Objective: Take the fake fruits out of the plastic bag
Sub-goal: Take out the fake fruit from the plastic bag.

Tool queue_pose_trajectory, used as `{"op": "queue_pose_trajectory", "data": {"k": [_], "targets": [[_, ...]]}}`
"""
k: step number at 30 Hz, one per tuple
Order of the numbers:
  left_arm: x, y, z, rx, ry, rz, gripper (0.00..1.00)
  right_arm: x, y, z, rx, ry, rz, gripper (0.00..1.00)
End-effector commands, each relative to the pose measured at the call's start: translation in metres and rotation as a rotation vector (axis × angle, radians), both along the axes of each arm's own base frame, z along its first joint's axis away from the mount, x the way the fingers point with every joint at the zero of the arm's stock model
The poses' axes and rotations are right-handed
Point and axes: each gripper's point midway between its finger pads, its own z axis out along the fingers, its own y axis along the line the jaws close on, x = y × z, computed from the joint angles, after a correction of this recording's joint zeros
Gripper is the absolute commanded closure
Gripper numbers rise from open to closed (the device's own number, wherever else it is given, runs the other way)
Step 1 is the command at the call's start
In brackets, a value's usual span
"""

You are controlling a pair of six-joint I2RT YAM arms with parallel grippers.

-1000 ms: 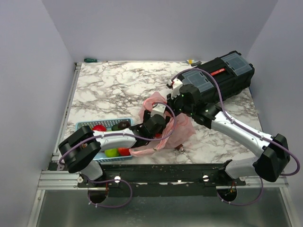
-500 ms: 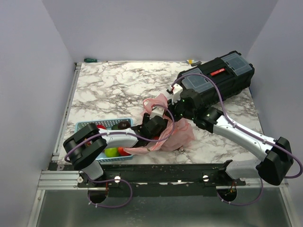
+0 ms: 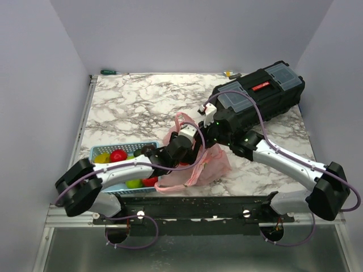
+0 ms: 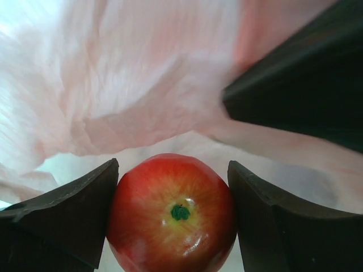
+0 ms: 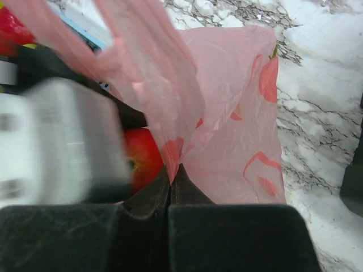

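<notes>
The pink plastic bag (image 3: 207,165) lies crumpled at the table's front middle. My left gripper (image 4: 173,212) is at the bag's mouth, shut on a red apple (image 4: 173,215) that fills the gap between both fingers; pink film hangs behind it. In the top view the left gripper (image 3: 190,148) is largely hidden by the bag and the right arm. My right gripper (image 5: 171,175) is shut on a pinch of the bag's edge (image 5: 170,113), holding it up; the red apple (image 5: 142,158) shows just left of it. Red, yellow and green fruits (image 3: 118,154) lie in the basket.
A light blue slotted basket (image 3: 122,170) stands at the front left with fruits and a dark avocado (image 3: 148,149). A black toolbox (image 3: 258,96) lies at the back right. A green-handled screwdriver (image 3: 110,72) lies at the far edge.
My left arm has swung its elbow left and drawn the gripper back slightly at the bag's mouth. The bag has been pulled up and reshaped. The right gripper stays pinched on the bag.
</notes>
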Motion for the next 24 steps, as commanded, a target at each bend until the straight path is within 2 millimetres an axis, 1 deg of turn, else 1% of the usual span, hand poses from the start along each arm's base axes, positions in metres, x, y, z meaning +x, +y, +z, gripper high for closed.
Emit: {"op": "queue_pose_trajectory", "data": {"k": [1,3,6,8,11,13,14,16,20,24], "targets": [[-0.005,-0.010,0.062,-0.105,-0.086,-0.078,0.96,0.003,0.010,-0.004,0.015,-0.005,0.014,0.99],[-0.012,-0.007,0.077,-0.136,-0.098,-0.101,0.96,0.004,0.012,-0.003,0.027,-0.005,0.006,0.99],[-0.018,0.004,0.101,-0.186,-0.131,-0.094,0.96,0.010,0.013,-0.001,0.035,-0.011,-0.012,0.99],[-0.022,0.012,0.118,-0.220,-0.169,-0.100,0.97,0.017,0.013,-0.002,0.025,-0.018,-0.041,0.99],[-0.027,0.031,0.141,-0.253,-0.218,-0.073,1.00,0.029,0.017,-0.001,0.014,-0.023,-0.073,0.99],[-0.030,0.047,0.152,-0.254,-0.245,-0.044,1.00,0.035,0.023,-0.001,0.006,-0.016,-0.074,0.99],[-0.031,0.055,0.157,-0.255,-0.262,-0.027,1.00,0.043,0.022,-0.001,-0.008,-0.025,-0.101,0.99],[-0.032,0.074,0.162,-0.248,-0.290,0.025,1.00,0.052,0.025,0.000,-0.012,-0.027,-0.126,0.99],[-0.035,0.121,0.165,-0.235,-0.330,0.170,1.00,0.067,0.029,0.004,0.001,-0.029,-0.166,0.99],[-0.041,0.153,0.167,-0.247,-0.380,0.247,1.00,0.081,0.035,0.013,0.015,-0.041,-0.186,0.99]]}}
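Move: The left hand, still inside the bag, already grips the red fruit. The blue basket's middle lies about 26 cm to its left, 3 cm nearer the base and 5 cm lower; the dark avocado in it is some 16 cm left and 4 cm farther out, the red apple 15 cm left and 8 cm back. From the right hand, which pinches the bag's rim, the bag's body hangs some 12 cm below, 3 cm back and 2 cm left; the held fruit is 3 cm back, 5 cm left, 10 cm lower. Upward first, nearly 20 cm and drawing back a few, the left hand lifts the red fruit clear of the bag, then swings left about 11 cm towards the basket, its fingers tilting up nearer level and keeping their grip. The shut right hand keeps hold of the rim, easing down slightly, then going forward some 6 cm and a little left. ##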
